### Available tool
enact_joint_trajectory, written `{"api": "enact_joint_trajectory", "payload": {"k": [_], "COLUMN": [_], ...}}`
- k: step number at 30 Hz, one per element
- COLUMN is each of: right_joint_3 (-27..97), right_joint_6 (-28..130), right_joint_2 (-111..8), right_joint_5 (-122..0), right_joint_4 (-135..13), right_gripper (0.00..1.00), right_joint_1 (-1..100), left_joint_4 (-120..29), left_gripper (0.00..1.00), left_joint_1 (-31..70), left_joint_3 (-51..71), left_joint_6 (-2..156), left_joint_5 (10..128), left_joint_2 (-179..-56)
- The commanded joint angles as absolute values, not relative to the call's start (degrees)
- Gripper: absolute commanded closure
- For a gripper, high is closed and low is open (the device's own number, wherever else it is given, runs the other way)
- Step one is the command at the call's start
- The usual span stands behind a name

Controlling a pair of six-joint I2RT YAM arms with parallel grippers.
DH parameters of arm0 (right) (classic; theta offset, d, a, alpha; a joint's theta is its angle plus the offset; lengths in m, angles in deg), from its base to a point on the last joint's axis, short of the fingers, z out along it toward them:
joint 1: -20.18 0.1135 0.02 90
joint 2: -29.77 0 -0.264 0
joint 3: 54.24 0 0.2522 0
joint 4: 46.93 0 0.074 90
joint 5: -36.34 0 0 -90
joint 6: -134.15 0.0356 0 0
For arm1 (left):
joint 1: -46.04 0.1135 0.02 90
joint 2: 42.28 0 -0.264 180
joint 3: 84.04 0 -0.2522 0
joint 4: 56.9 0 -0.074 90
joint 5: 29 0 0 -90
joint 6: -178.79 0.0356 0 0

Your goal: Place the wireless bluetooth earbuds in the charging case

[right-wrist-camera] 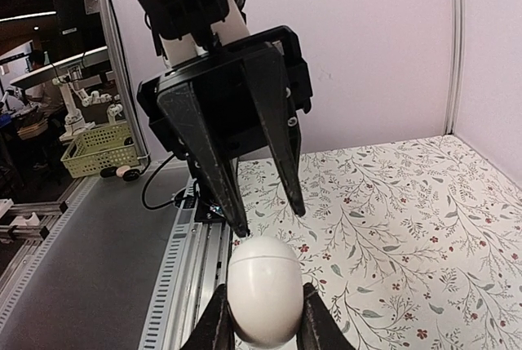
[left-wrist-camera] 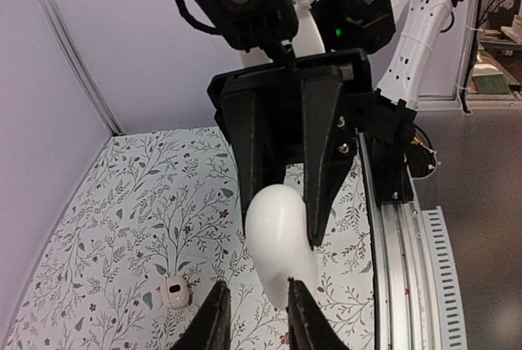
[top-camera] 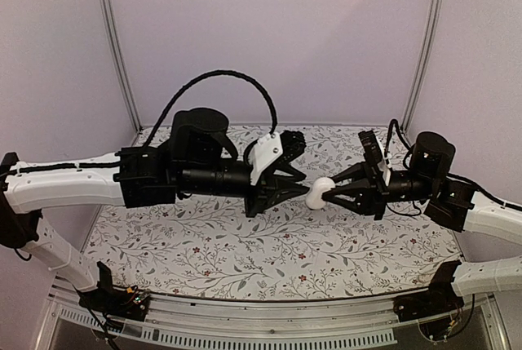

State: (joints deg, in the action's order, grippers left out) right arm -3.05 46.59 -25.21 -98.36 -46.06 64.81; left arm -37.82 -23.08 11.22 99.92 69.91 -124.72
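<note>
The charging case is a white egg-shaped shell with a seam round it, held in the air over the table's middle. My right gripper is shut on its sides, and the seam faces up in the right wrist view. Coming from the opposite side, my left gripper is open with nothing between its fingers. One left fingertip touches the case's end near the seam. The other stands off it. Below, one small white earbud with a dark patch lies on the table.
The flowered table top lies well below both grippers. A metal rail runs along the near edge. Pale walls and two upright metal posts close in the back and sides.
</note>
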Motion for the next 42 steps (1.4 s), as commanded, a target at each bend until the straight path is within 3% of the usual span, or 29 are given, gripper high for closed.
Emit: {"api": "enact_joint_trajectory", "payload": {"k": [1, 4, 10, 19, 27, 37, 42], "right_joint_3": [-1.8, -2.2, -4.7, -4.9, 0.4, 16.9, 23.8], "right_joint_6": [47.1, 47.2, 50.5, 56.8, 58.0, 54.9, 53.4], "right_joint_2": [-25.1, -24.9, -25.0, -31.9, -49.6, -74.1, -82.5], "right_joint_5": [-96.8, -95.6, -94.3, -90.4, -89.1, -92.5, -90.3], "right_joint_4": [-45.4, -45.5, -41.0, -46.6, -44.7, -48.1, -51.7], "right_gripper": [1.0, 1.0, 1.0, 1.0, 1.0, 1.0, 1.0], "right_joint_1": [64.9, 64.9, 64.3, 54.5, 52.9, 55.3, 57.5], "left_joint_4": [-38.0, -39.8, -48.1, -49.8, -50.7, -53.0, -52.8], "left_gripper": [0.76, 0.72, 0.56, 0.52, 0.42, 0.11, 0.01], "left_joint_1": [-23.9, -23.1, -18.9, -15.4, -12.1, -9.0, -8.2], "left_joint_3": [10.5, 12.7, 18.9, 20.5, 24.0, 30.0, 30.7], "left_joint_6": [100.9, 99.5, 95.1, 90.8, 85.9, 81.2, 80.7], "left_joint_5": [70.0, 67.9, 76.0, 71.8, 65.5, 63.7, 63.4], "left_joint_2": [-124.5, -122.9, -120.7, -121.7, -121.2, -116.8, -115.9]}}
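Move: The closed white charging case, gripped by the right fingers, sits about 4 cm to the right of the left hand's nearly shut, empty fingertips, level ahead and roughly 1 cm lower. The clear table spot for which the right hand makes lies some 20 cm ahead of that hand, 8 cm to its left and 28 cm below. A small white piece with a dark spot lies on the table about 17 cm ahead of the right hand, 2 cm to its right and 29 cm below. After a brief hold, the right hand keeps its grip on the charging case and swings it forward and down towards the open table, about 20 cm each way, bearing left late on, while its fingers swing forward, dip some 20 degrees and the wrist rolls. The left hand meanwhile clears off empty from beside the case, about 10 cm forward and 8 cm left while sinking some 5 cm, turning counter-clockwise and opening its fingers nearly all the way. ##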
